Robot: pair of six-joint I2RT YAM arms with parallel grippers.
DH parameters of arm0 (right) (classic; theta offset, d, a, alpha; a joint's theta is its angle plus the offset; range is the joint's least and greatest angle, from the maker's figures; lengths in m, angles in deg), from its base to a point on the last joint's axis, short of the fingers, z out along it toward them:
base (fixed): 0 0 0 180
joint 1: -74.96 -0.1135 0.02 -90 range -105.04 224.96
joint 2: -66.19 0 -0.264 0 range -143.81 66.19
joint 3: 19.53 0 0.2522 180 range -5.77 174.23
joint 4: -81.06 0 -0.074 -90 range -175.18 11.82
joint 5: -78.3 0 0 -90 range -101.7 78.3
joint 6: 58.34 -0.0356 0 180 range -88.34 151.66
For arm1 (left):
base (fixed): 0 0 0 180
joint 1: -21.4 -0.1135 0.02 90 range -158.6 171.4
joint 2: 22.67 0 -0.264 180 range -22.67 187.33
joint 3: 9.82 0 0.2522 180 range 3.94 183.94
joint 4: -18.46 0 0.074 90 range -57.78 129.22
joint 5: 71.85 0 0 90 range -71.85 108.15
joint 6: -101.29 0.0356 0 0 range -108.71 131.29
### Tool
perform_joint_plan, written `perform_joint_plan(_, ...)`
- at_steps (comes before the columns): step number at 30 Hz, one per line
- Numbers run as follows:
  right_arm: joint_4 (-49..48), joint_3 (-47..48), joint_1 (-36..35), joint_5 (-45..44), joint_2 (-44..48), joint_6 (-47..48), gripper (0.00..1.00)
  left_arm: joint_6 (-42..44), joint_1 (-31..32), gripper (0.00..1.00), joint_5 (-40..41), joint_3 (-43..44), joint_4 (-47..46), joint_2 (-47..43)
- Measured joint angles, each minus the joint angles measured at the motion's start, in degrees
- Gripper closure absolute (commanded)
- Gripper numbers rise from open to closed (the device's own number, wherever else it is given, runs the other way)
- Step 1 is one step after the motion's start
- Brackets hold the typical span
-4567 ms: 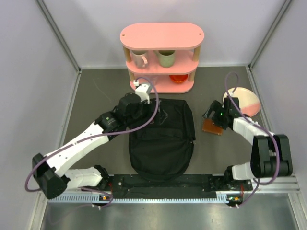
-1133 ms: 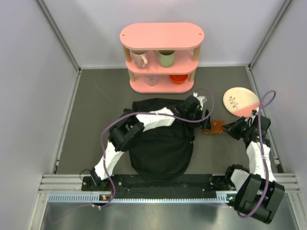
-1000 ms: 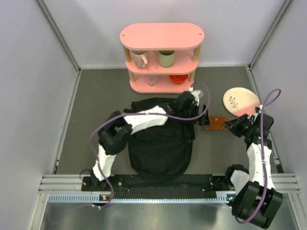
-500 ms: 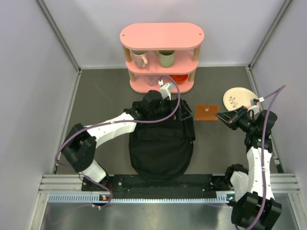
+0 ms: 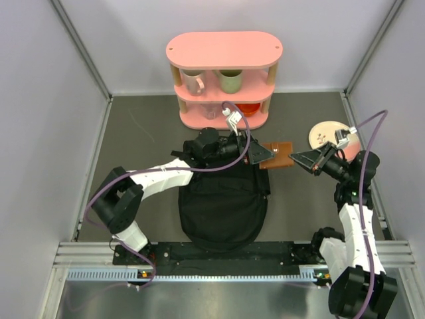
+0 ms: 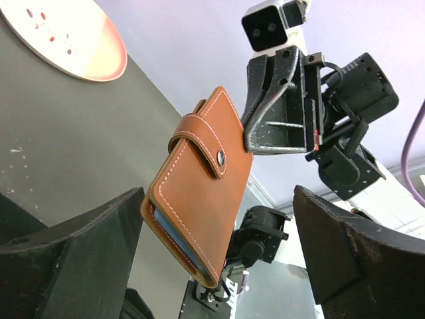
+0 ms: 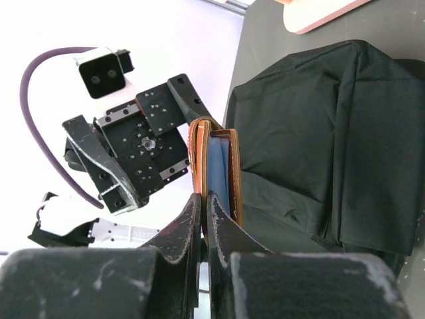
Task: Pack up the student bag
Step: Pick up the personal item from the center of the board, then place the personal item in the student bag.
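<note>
The student bag (image 5: 222, 199), black and floppy, lies flat in the middle of the table, and its fabric also covers the middle and right of the right wrist view (image 7: 319, 133). My right gripper (image 5: 297, 158) (image 7: 204, 199) is shut on the edge of a brown leather wallet (image 5: 279, 155) (image 7: 216, 166), holding it on edge above the bag's upper right corner. My left gripper (image 5: 257, 154) (image 6: 219, 232) is open and faces the wallet (image 6: 199, 193), one finger on each side of it, apart from the leather.
A pink shelf (image 5: 224, 50) with mugs and a red bowl stands at the back. A pink-and-white plate (image 5: 329, 133) (image 6: 66, 33) lies at the right, behind my right arm. Grey walls close in both sides.
The wallet, which lay flat on the table, now hangs tilted in my right gripper. My left gripper has swung right, and its open fingers now straddle the wallet.
</note>
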Motion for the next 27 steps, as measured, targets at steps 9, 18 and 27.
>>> perform_joint_plan(9,-4.96,-1.62,-0.09,2.93,-1.77,-2.71,1.00,-3.96,-0.04,0.72,-2.71,-0.92,-5.95,2.21)
perform_joint_plan(18,0.83,-0.66,-0.33,2.84,-2.47,2.47,0.18,-3.28,-0.22,1.00,-2.78,-1.09,-5.14,2.56)
perform_joint_plan(27,15.85,1.75,-0.39,-1.97,1.79,14.25,0.04,1.40,-2.51,1.00,0.83,-8.79,4.13,-6.80)
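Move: The wallet hangs in the right gripper, its middle about 5 cm to that hand's left and 1 cm ahead, roughly level with it. For the wide-open left hand, the wallet's middle is some 3 cm to the right, level fore and aft and nearly level in height. The black bag's middle lies about 13 cm left of the left hand, 5 cm back and 15 cm below; the pink shelf's bottom tier is some 26 cm ahead, 13 cm left and 15 cm below. With both hands almost still in the air, the left gripper shuts on its end of the wallet, pinching it by the broad faces, and only then does the right gripper, still clamped on the far end, spread wide and let go. The left hand keeps its grip and carries the wallet about 4 cm left and 3 cm down towards the bag, while the emptied right hand sinks some 2 to 3 cm, fingers open. ##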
